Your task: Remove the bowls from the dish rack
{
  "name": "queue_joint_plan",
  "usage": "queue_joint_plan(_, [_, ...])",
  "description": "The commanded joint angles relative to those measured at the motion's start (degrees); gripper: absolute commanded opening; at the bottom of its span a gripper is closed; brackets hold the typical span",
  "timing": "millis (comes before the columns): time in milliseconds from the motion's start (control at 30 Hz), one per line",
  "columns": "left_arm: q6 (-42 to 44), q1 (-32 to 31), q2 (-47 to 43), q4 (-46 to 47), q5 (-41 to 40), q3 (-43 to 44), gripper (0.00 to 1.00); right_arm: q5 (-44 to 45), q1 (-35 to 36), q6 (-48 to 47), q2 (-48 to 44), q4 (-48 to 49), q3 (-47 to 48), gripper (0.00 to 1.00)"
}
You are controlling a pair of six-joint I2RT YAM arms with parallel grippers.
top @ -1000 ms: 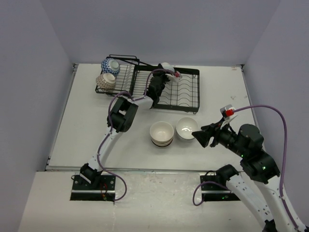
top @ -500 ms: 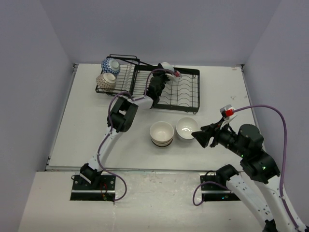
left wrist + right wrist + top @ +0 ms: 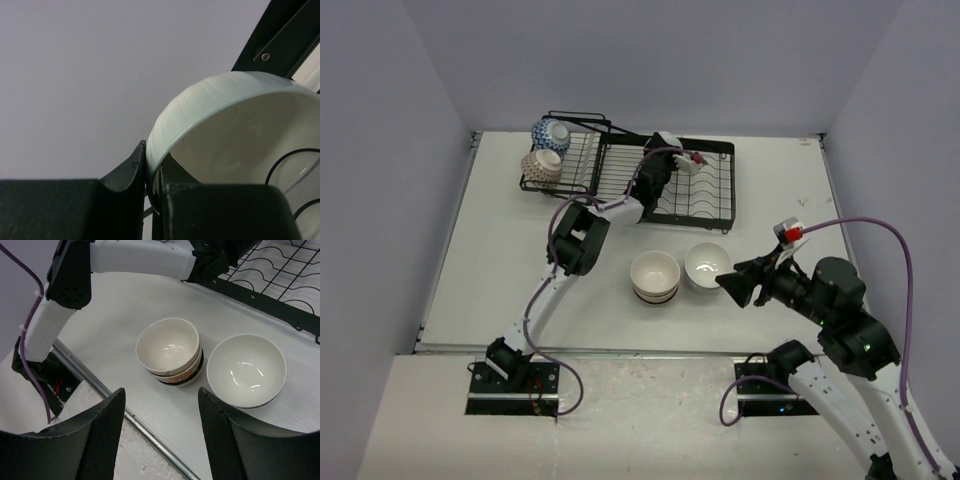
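Note:
The black wire dish rack (image 3: 718, 192) stands at the back of the table. My left gripper (image 3: 663, 157) reaches over its far edge and is shut on the rim of a white bowl (image 3: 225, 125), one finger (image 3: 127, 172) outside the wall and one inside. A blue-and-white bowl (image 3: 549, 133) and a tan bowl (image 3: 541, 165) rest on the rack's smaller left section. In front of the rack, a stack of cream bowls (image 3: 655, 276) and a single white bowl (image 3: 708, 265) sit on the table. My right gripper (image 3: 725, 283) hovers open just right of them, holding nothing.
The left arm's white forearm (image 3: 135, 257) stretches over the table to the left of the stacked bowls (image 3: 170, 351). A metal strip (image 3: 150, 432) marks the table's near edge. The rack's front rail (image 3: 270, 305) lies close behind the single white bowl (image 3: 246, 370).
The left arm has shifted slightly to the right over the rack, carrying the white bowl with it. The right arm has stayed put.

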Motion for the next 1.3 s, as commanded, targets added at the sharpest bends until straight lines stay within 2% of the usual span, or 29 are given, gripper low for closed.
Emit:
queue_joint_plan(0, [6.41,-1.25,1.20,-5.04,-5.19,3.18,0.00,-2.35,0.57,-1.08,-0.52,1.75,-0.46,0.61])
queue_joint_plan(133, [12.12,-2.04,1.12,-4.43,-9.23,2.93,0.00,-2.44,1.01,-1.08,-0.78,1.84,-0.46,0.60])
queue_joint_plan(400, [20.30,-2.57,0.24,1.53,-10.47,1.52,0.00,-2.96,1.54,-1.17,-1.04,2.01,-0.46,0.59])
queue_joint_plan(500, [18.82,-2.57,-0.29,7.25,-10.82,2.92,0.00,-2.96,1.71,-1.17,-1.04,1.93,-0.46,0.59])
queue_joint_plan(633, [12.68,-2.74,-0.90,13.15,-11.79,5.73,0.00,-3.14,1.71,-1.17,-1.13,2.10,-0.46,0.59])
queue_joint_plan(1033, [16.09,-2.13,-0.82,10.95,-12.93,3.62,0.00,-2.79,2.24,-1.25,-1.48,1.93,-0.55,0.58])
queue_joint_plan(1167, [11.71,-1.95,-0.81,12.54,-19.24,7.75,0.00,-1.47,2.24,-1.25,-1.75,1.75,-0.55,0.58])
queue_joint_plan(1267, [6.61,-2.56,-3.62,9.83,-20.23,9.07,0.00,-0.50,2.33,-1.25,-1.66,1.75,-0.38,0.58])
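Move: The white bowl is already pinched by its rim in the left hand, at the back of the rack. The white stack on the table, its likely place, lies about 33 cm back and 11 cm to the right, some 9 cm lower. The tan stack stands some 12 cm to the left of the white stack, level with it. The blue patterned bowl is about 26 cm left of the hand and 3 cm farther out. From the right hand the white stack is some 15 cm ahead, 3 cm left and 23 cm below. The white bowl, still pinched by its rim, is worked up off the rack's wires by the left hand: first eased back just over 1 cm while the hand rolls its left side up by about 15 degrees, then raised to some 4 cm above where it began. The roll partly eases off as the hand shifts about 2 cm left and swings counter-clockwise, the fingers keeping their hold. ##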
